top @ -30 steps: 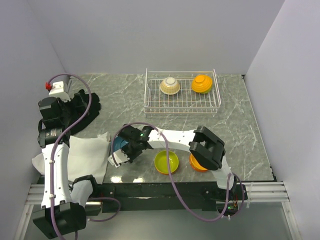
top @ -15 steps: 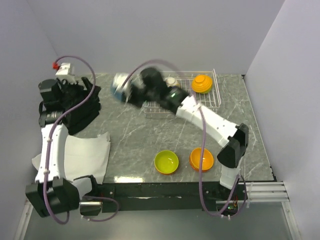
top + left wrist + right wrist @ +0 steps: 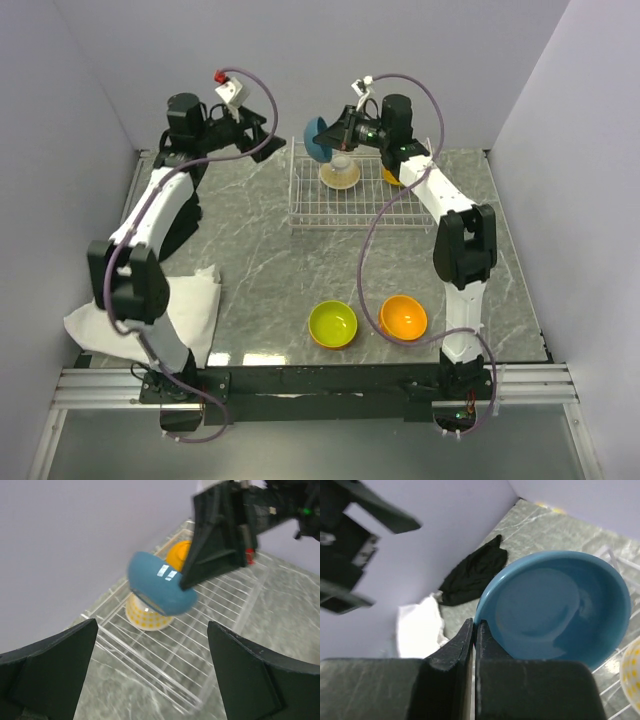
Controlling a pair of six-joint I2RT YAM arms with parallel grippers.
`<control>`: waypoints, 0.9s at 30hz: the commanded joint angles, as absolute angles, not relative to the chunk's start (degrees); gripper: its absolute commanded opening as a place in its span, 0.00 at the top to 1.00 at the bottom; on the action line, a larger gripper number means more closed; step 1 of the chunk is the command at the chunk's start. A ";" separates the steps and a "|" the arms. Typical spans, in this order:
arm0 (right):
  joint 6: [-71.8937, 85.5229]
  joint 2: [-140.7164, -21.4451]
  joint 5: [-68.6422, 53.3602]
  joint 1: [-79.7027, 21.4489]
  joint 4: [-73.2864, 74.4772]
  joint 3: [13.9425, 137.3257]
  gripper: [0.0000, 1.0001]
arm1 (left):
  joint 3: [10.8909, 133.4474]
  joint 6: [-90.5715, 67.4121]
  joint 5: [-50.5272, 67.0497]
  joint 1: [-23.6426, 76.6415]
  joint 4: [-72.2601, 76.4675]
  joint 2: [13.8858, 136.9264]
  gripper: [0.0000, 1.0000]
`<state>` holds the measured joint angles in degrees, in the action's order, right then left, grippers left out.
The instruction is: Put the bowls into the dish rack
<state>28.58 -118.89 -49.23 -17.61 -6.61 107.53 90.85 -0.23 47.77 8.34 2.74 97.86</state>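
My right gripper [image 3: 340, 133] [image 3: 475, 626] is shut on the rim of a teal-blue bowl [image 3: 319, 140] [image 3: 555, 607] [image 3: 157, 587], held tilted in the air over the back left of the dish rack [image 3: 365, 216] [image 3: 200, 647]. In the rack, below it, sits a white patterned bowl [image 3: 340, 173] [image 3: 147, 621]. An orange bowl [image 3: 391, 178] [image 3: 177, 555] beside it is mostly hidden by the arm. My left gripper [image 3: 268, 135] [image 3: 151, 626] hovers open and empty just left of the rack, facing the teal bowl. A lime green bowl [image 3: 333, 324] and another orange bowl [image 3: 403, 317] rest upright near the front edge.
A white cloth [image 3: 175, 310] [image 3: 420, 622] lies at the front left. A black cloth [image 3: 185, 218] [image 3: 475, 572] lies at the left, partly behind the left arm. Walls close in the back and both sides.
The right arm has carried the teal bowl from low at the table's front up to the back, over the rack. The left arm has swung from the far left toward the rack.
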 commanded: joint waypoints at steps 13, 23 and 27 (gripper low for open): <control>56.87 -129.81 -54.67 -11.95 -34.54 108.72 1.00 | 117.85 3.51 36.40 13.80 0.35 124.18 0.01; 56.78 -132.10 -54.14 -11.43 -33.75 108.63 1.00 | 123.31 8.43 26.63 14.41 1.75 131.57 0.04; 56.34 -132.98 -54.05 -11.08 -33.40 108.72 1.00 | 121.21 9.75 24.00 14.85 3.34 131.40 0.04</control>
<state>56.34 -132.57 -53.65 -11.70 -29.98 106.80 120.86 7.09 27.88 14.28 0.01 131.98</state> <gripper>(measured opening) 0.023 0.956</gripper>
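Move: Still gripped by its rim in the right hand, the blue bowl lies some 10 cm to the left hand's right, 7 cm ahead and 5 cm lower. From the right hand, the patterned bowl in the dish rack is about 9 cm ahead, 5 cm to the right and 23 cm below; the orange bowls are some 10 cm ahead, 24 cm to the right and 22 cm below. From the left hand, the patterned bowl is about 12 cm ahead, 17 cm to the right and 28 cm below. Reaching in beside the blue bowl with its fingers wide open, the left hand goes forward about 16 cm while sinking some 11 cm and edging right, with a small counter-clockwise turn. The right hand keeps its pinch on the rim, eases down and forward about 5 cm each and slightly right towards the patterned bowl, tipping its forward side down some 20 degrees, then holds still. ##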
